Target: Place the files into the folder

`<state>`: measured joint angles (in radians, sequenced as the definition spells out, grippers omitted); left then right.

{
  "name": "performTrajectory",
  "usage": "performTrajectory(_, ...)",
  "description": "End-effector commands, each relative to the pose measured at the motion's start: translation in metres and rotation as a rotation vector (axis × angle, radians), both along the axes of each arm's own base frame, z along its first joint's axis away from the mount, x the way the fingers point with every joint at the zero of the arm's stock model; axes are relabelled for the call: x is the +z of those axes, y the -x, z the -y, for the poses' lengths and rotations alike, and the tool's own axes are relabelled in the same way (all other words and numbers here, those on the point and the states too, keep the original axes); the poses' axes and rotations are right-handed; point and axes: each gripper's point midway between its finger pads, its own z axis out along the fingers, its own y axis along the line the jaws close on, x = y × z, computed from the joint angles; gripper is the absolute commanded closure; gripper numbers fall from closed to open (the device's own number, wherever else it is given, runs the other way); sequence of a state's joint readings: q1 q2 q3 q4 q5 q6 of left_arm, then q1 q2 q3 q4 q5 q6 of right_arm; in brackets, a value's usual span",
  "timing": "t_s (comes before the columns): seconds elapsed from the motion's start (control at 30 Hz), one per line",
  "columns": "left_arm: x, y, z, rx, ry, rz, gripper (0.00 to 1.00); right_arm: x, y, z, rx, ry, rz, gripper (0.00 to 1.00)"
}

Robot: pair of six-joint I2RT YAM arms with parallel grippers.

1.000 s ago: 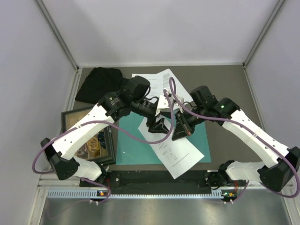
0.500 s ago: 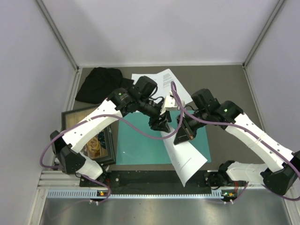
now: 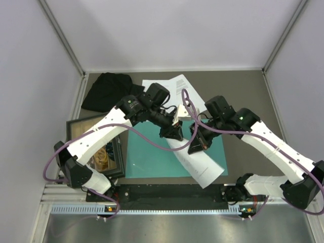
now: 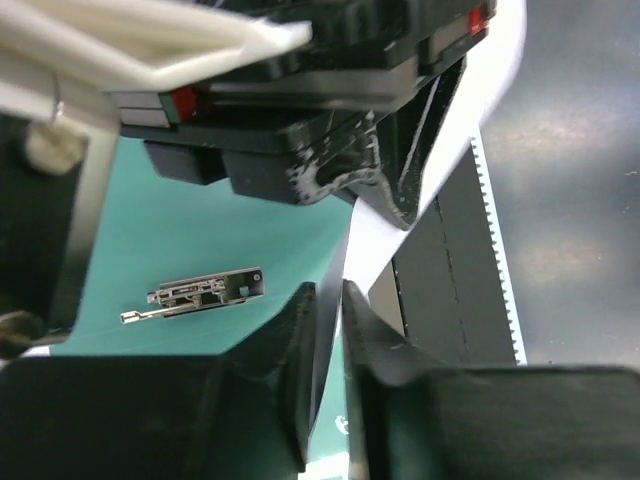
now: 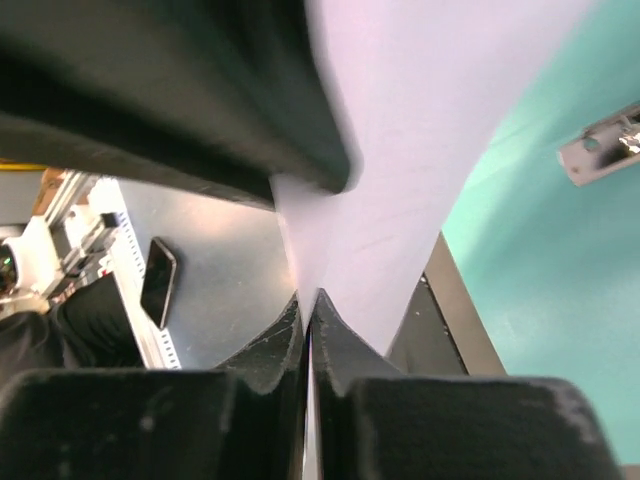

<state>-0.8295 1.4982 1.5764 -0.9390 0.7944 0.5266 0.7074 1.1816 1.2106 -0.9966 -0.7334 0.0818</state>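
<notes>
The teal folder (image 3: 147, 157) lies open and flat on the table, with a metal clip (image 4: 195, 293) on its inner face. One white sheet (image 3: 200, 164) runs diagonally over the folder's right part, and both grippers hold its upper end. My left gripper (image 3: 174, 132) is shut on the sheet's edge (image 4: 383, 232), seen between its jaws (image 4: 330, 292). My right gripper (image 3: 197, 144) is shut on the same sheet (image 5: 420, 120), pinched at its fingertips (image 5: 308, 298). More white sheets (image 3: 172, 86) lie behind the folder. The folder also shows in the right wrist view (image 5: 560, 270).
A black cloth (image 3: 109, 88) lies at the back left. A dark-framed tray (image 3: 96, 147) sits left of the folder, partly under my left arm. The two wrists are close together over the folder. The black base rail (image 3: 167, 192) runs along the near edge.
My left arm has swung right toward the right gripper. The sheet came up off the folder at its upper end and its near end shifted right, then settled a little lower.
</notes>
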Motion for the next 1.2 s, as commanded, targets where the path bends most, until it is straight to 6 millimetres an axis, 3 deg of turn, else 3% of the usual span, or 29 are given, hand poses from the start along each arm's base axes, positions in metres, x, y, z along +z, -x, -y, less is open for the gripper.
performTrajectory(0.0, 0.011, 0.002, 0.002, -0.011, 0.024, 0.014, 0.87, -0.006, -0.02, -0.002, -0.073, 0.047, 0.074, 0.86)
performTrajectory(0.03, 0.008, 0.0, 0.001, 0.002, 0.015, 0.016, 0.91, -0.011, -0.03, 0.002, -0.122, 0.085, 0.097, 0.72)
performTrajectory(0.1, 0.002, -0.008, -0.002, 0.059, -0.019, 0.024, 0.98, -0.015, -0.042, 0.007, -0.202, 0.111, 0.114, 0.59)
performTrajectory(0.13, -0.003, -0.01, -0.004, 0.074, -0.034, 0.02, 1.0, -0.016, -0.052, 0.012, -0.254, 0.126, 0.131, 0.45)
performTrajectory(0.17, -0.003, -0.016, -0.004, 0.099, -0.027, 0.034, 1.0, -0.021, -0.066, 0.022, -0.34, 0.138, 0.113, 0.38)
performTrajectory(0.27, -0.006, -0.024, -0.01, 0.159, -0.006, 0.007, 1.0, -0.02, -0.089, 0.04, -0.489, 0.071, 0.07, 0.34)
performTrajectory(0.3, -0.003, -0.024, -0.012, 0.188, 0.008, -0.017, 1.0, -0.018, -0.106, 0.059, -0.597, 0.069, 0.079, 0.28)
performTrajectory(0.33, -0.011, -0.029, -0.015, 0.227, -0.006, -0.028, 1.0, -0.022, -0.12, 0.079, -0.71, 0.118, 0.105, 0.15)
performTrajectory(0.4, -0.004, -0.042, -0.016, 0.32, 0.039, -0.059, 1.0, -0.025, -0.137, 0.112, -0.89, 0.177, 0.129, 0.07)
performTrajectory(0.43, -0.011, -0.051, -0.02, 0.383, 0.029, -0.071, 1.0, -0.023, -0.143, 0.132, -0.99, 0.233, 0.18, 0.01)
performTrajectory(0.57, -0.002, -0.077, -0.009, 0.619, 0.09, -0.194, 1.0, -0.021, -0.149, 0.168, -1.172, 0.292, 0.207, 0.01)
performTrajectory(0.7, 0.018, -0.088, 0.019, 0.769, 0.239, -0.496, 1.0, -0.02, -0.146, 0.194, -1.293, 0.359, 0.222, 0.01)
performTrajectory(0.73, 0.039, -0.096, 0.029, 0.769, 0.353, -0.509, 1.0, -0.019, -0.145, 0.198, -1.311, 0.369, 0.233, 0.01)
performTrajectory(0.83, 0.064, -0.111, 0.044, 0.838, 0.494, -0.654, 1.0, -0.014, -0.138, 0.197, -1.299, 0.348, 0.241, 0.01)
performTrajectory(0.9, 0.068, -0.125, 0.053, 0.924, 0.557, -0.739, 1.0, -0.01, -0.131, 0.199, -1.301, 0.347, 0.251, 0.01)
performTrajectory(1.0, 0.083, -0.129, 0.081, 0.918, 0.688, -0.849, 1.0, -0.002, -0.123, 0.205, -1.327, 0.336, 0.284, 0.01)
performTrajectory(1.1, 0.085, -0.128, 0.115, 0.89, 0.763, -0.982, 1.0, 0.001, -0.116, 0.207, -1.333, 0.325, 0.287, 0.01)
performTrajectory(1.17, 0.07, -0.123, 0.135, 0.904, 0.756, -1.035, 1.0, -0.002, -0.11, 0.208, -1.337, 0.336, 0.267, 0.01)
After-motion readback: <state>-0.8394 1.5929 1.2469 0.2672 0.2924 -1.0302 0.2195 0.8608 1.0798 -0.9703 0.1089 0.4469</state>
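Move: The left fingers already straddle the file sheet, nearly shut; its middle lies roughly 7 cm back, 4 cm to the right and a little below them. The folder's metal clip is about 8 cm ahead, 2 cm right and 15 cm down, the loose papers some 35 cm ahead. The right hand still pinches the sheet, whose middle is about 3 cm back of it; from there the clip is about 12 cm ahead, 4 cm left and 13 cm down. Sweeping about 20 cm to its right and some 12 cm forward, the right hand opens wide, lets go of the sheet and backs off over the folder's right side, turning clockwise. The left fingers shut on the sheet and carry it forward about 12 cm, dipping first, then right and up, the wrist rolling strongly as the fingers swing up out of their downward slant. ##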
